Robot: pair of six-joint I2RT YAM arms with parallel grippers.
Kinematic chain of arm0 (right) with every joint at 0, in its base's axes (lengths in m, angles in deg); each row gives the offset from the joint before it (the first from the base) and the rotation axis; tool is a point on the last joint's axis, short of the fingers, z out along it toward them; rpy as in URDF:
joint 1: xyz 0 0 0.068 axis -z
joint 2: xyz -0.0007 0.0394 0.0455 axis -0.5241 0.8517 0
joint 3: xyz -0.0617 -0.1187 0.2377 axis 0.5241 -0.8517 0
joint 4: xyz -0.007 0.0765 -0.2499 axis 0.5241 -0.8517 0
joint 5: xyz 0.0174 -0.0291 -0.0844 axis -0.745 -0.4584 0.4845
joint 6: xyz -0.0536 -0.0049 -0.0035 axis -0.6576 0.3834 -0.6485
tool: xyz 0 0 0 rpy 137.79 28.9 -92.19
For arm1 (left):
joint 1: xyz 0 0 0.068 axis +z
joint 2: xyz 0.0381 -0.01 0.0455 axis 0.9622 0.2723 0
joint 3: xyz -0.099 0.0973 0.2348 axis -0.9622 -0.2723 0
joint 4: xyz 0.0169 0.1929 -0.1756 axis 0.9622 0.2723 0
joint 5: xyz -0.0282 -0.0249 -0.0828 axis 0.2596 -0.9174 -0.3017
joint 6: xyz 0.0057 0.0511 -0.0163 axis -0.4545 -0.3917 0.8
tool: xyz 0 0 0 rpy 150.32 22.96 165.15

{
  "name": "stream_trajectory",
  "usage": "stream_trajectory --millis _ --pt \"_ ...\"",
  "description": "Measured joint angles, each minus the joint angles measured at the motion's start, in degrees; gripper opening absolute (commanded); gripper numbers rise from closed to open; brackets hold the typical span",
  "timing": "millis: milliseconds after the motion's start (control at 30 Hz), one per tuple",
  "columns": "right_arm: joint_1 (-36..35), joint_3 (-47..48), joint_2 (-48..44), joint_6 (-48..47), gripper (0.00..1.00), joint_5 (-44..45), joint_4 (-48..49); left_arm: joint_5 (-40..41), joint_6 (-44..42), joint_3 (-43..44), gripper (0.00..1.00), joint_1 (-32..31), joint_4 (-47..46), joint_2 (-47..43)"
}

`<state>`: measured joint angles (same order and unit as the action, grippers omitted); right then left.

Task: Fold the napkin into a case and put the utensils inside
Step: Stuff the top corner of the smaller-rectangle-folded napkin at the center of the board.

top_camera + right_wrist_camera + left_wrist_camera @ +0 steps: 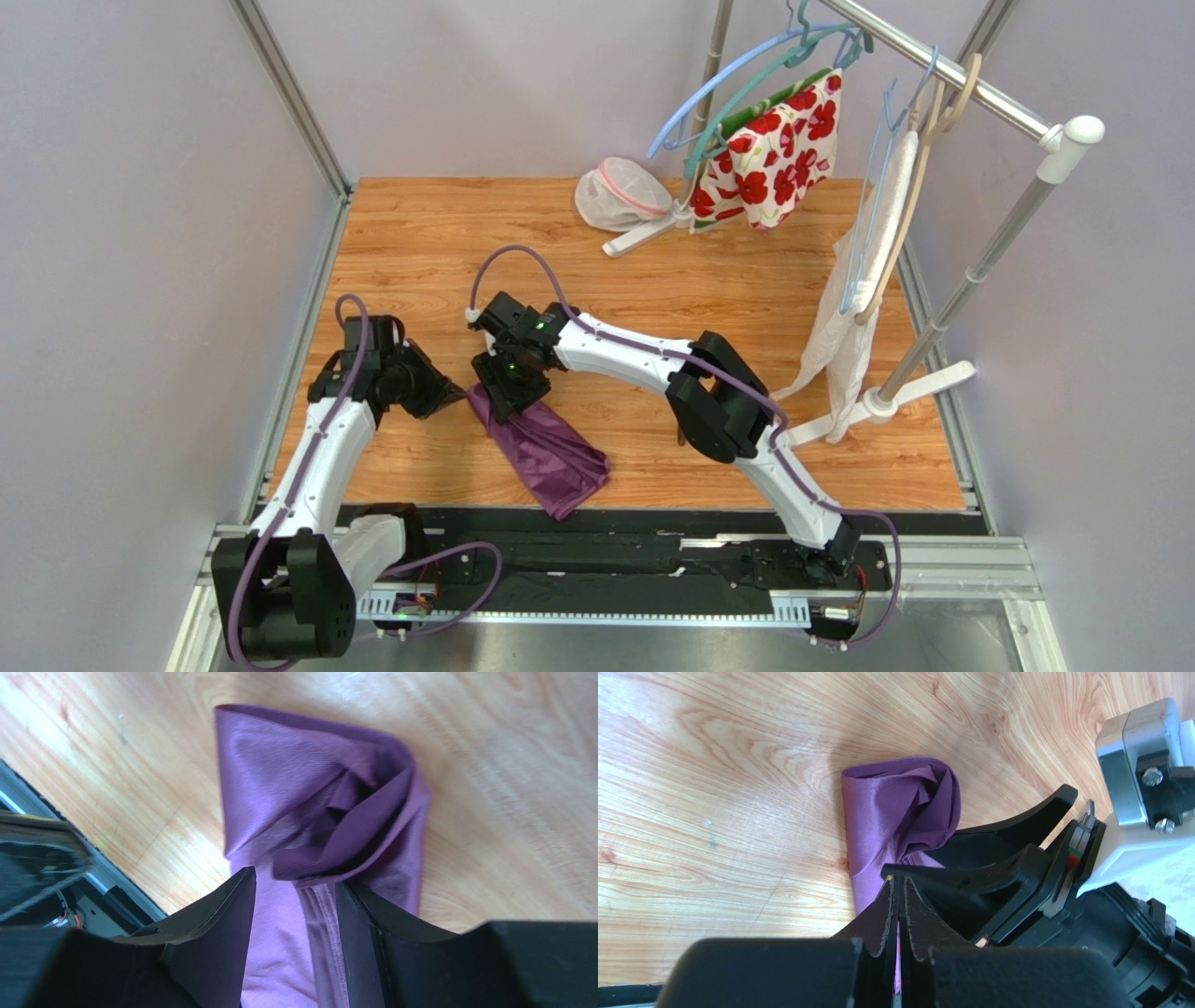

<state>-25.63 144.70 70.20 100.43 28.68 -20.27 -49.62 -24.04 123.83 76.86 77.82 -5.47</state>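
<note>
The dark purple napkin (550,451) lies as a rumpled folded strip on the wooden table, slanting from the middle toward the near edge. My right gripper (508,398) stands open over its upper end, and in the right wrist view loose purple cloth (316,791) runs between the spread fingers (295,882). My left gripper (452,398) is shut at the napkin's left edge. Its tips (898,878) meet over the cloth (892,805), and only a purple sliver shows through the slit behind them. The utensils are mostly hidden, with just a brown end showing beside my right arm's elbow.
A clothes rack (982,266) stands at the back right with hangers, a white cloth with red flowers (769,154) and a hanging white garment (856,308). A white mesh pouch (617,193) lies at the back. A metal rail (631,539) runs along the near edge.
</note>
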Motion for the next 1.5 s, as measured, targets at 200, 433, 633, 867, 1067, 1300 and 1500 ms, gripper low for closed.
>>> stream_trajectory --millis 200,433,633,867,1067,1300,1500 --pt "-0.48 0.81 0.00 -0.33 0.50 -0.52 -0.55 -1.27 -1.14 0.00 0.01 0.17 -0.76 0.57" --pt "0.26 -1.22 -0.42 -0.09 0.49 -1.66 2.47 -3.34 -5.81 0.11 0.10 0.17 -0.76 7.54" --pt "1.20 -5.68 -2.84 -0.68 0.46 -2.08 7.23 -4.07 -7.23 0.13 0.07 0.04 -0.76 10.23" --pt "1.55 -5.70 -2.89 -1.42 0.47 -2.08 10.12 -2.45 -6.95 0.13 0.05 -2.34 -0.70 10.19" --pt "1.55 -5.70 -2.89 -1.33 0.49 -2.05 10.62 0.72 -6.36 0.70 0.13 -6.05 -0.02 10.40" --pt "1.57 -5.68 -2.89 -0.68 0.35 -1.97 11.10 4.76 -5.88 2.80 0.20 -6.71 0.48 10.54" --pt "1.84 -5.68 -2.89 0.11 0.17 -1.38 12.15 6.69 -5.88 4.52 0.26 -6.99 0.66 13.79"
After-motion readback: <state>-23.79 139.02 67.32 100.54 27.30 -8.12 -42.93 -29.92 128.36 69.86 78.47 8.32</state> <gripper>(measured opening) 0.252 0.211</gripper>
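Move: My right hand is low, its open fingers either side of the napkin's inner flap, whose middle lies about 2 cm ahead, 1 cm left and just below. The napkin's top end is some 4 cm ahead and 2 cm left; a utensil handle's visible end lies about 4 cm back and 25 cm right. From my shut left hand, the top end is about 2 cm ahead, 3 cm right and 6 cm below, with the flap 4 cm right, level, 5 cm below. I ease my right hand about 3 cm forward and slightly left over the flap, rising a little, then close its fingers to about half their gap and nip the flap's tip. My left hand sinks nearly 4 cm beside the napkin's left edge, drawing back a little and then forward again, while it twists some 10 degrees clockwise and parts its fingers slightly. ##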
